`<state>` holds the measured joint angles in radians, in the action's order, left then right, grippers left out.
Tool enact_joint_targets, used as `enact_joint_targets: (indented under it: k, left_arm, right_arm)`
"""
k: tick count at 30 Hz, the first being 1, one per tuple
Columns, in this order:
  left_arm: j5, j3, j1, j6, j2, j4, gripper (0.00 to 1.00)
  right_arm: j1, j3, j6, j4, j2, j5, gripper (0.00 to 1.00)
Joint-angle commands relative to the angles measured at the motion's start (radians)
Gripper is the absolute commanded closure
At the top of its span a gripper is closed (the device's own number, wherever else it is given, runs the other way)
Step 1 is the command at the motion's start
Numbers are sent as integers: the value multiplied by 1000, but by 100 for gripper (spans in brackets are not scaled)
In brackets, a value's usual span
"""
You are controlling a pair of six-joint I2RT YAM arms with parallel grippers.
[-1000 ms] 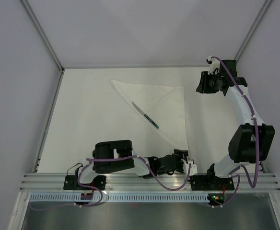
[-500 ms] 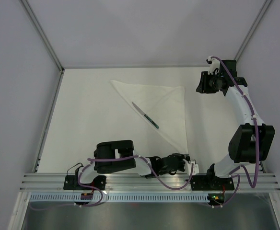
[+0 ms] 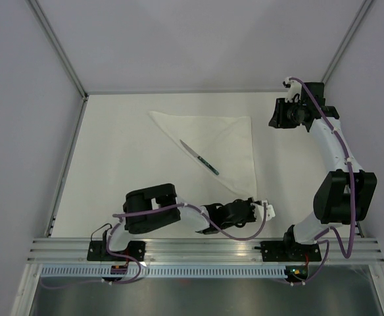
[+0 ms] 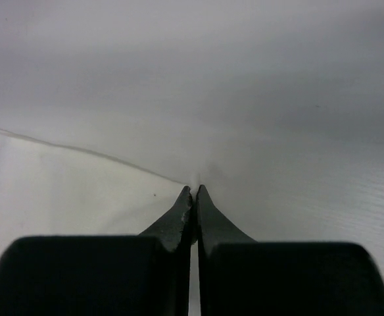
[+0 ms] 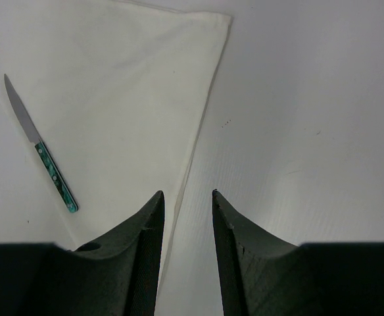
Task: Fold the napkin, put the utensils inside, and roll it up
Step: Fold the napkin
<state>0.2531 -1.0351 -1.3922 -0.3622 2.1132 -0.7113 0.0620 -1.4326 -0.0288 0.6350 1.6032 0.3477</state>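
The white napkin lies folded into a triangle in the middle of the table. A knife with a dark teal handle lies slantwise on it near its long edge. My left gripper is low at the napkin's near corner. In the left wrist view its jaws are shut, with the cloth drawn up to the tips. My right gripper hovers open and empty above the napkin's right edge. The right wrist view shows the napkin and the knife.
Grey walls with metal posts close in the table on the left, back and right. The aluminium rail carrying the arm bases runs along the near edge. Bare white tabletop lies left of the napkin.
My left gripper has swung forward and to the right to the napkin's near corner and shut there. The napkin has shifted slightly. The right arm has not moved.
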Motion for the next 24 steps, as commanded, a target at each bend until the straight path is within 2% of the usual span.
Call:
enact_joint_targets:
  k: [1, 7, 11, 17, 24]
  left_arm:
    - [-53, -33, 79, 236, -117, 38, 98]
    - [-145, 15, 229, 538, -229, 46, 98]
    - [-195, 63, 306, 675, -283, 0, 98]
    - [-140, 110, 398, 842, -335, -11, 98]
    - [-54, 158, 527, 1000, -381, 52, 98]
  right_arm:
    - [1, 0, 17, -28, -29, 20, 59]
    - [2, -2, 18, -26, -29, 25, 59]
    - [1, 0, 18, -26, -29, 27, 59]
    - [1, 1, 20, -23, -29, 33, 59]
    - [-1, 1, 20, -23, -23, 43, 59]
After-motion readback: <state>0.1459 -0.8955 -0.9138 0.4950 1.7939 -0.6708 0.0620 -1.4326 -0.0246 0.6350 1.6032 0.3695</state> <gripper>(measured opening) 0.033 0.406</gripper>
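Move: The left hand, low over the table and still pinching the napkin's near corner, has the knife's middle about 17 cm ahead, 20 cm to its left and 2 cm below. From this hand, the napkin's far right corner lies some 35 cm straight ahead and its far left corner about 38 cm ahead and 41 cm left, both at table height. From the idle right hand, the knife is roughly 9 cm back, 27 cm left and 18 cm down. Keeping its fingers shut on the near corner, the left hand sweeps some 17 cm forward and 11 cm left, rising about 10 cm early on, and draws the cloth over towards the knife's handle. The climb then levels off and the path bends more to the left, while the wrist rolls some 60 degrees, counter-clockwise looking along the fingers, and the fingertips swing round from pointing right to pointing forward and right. ##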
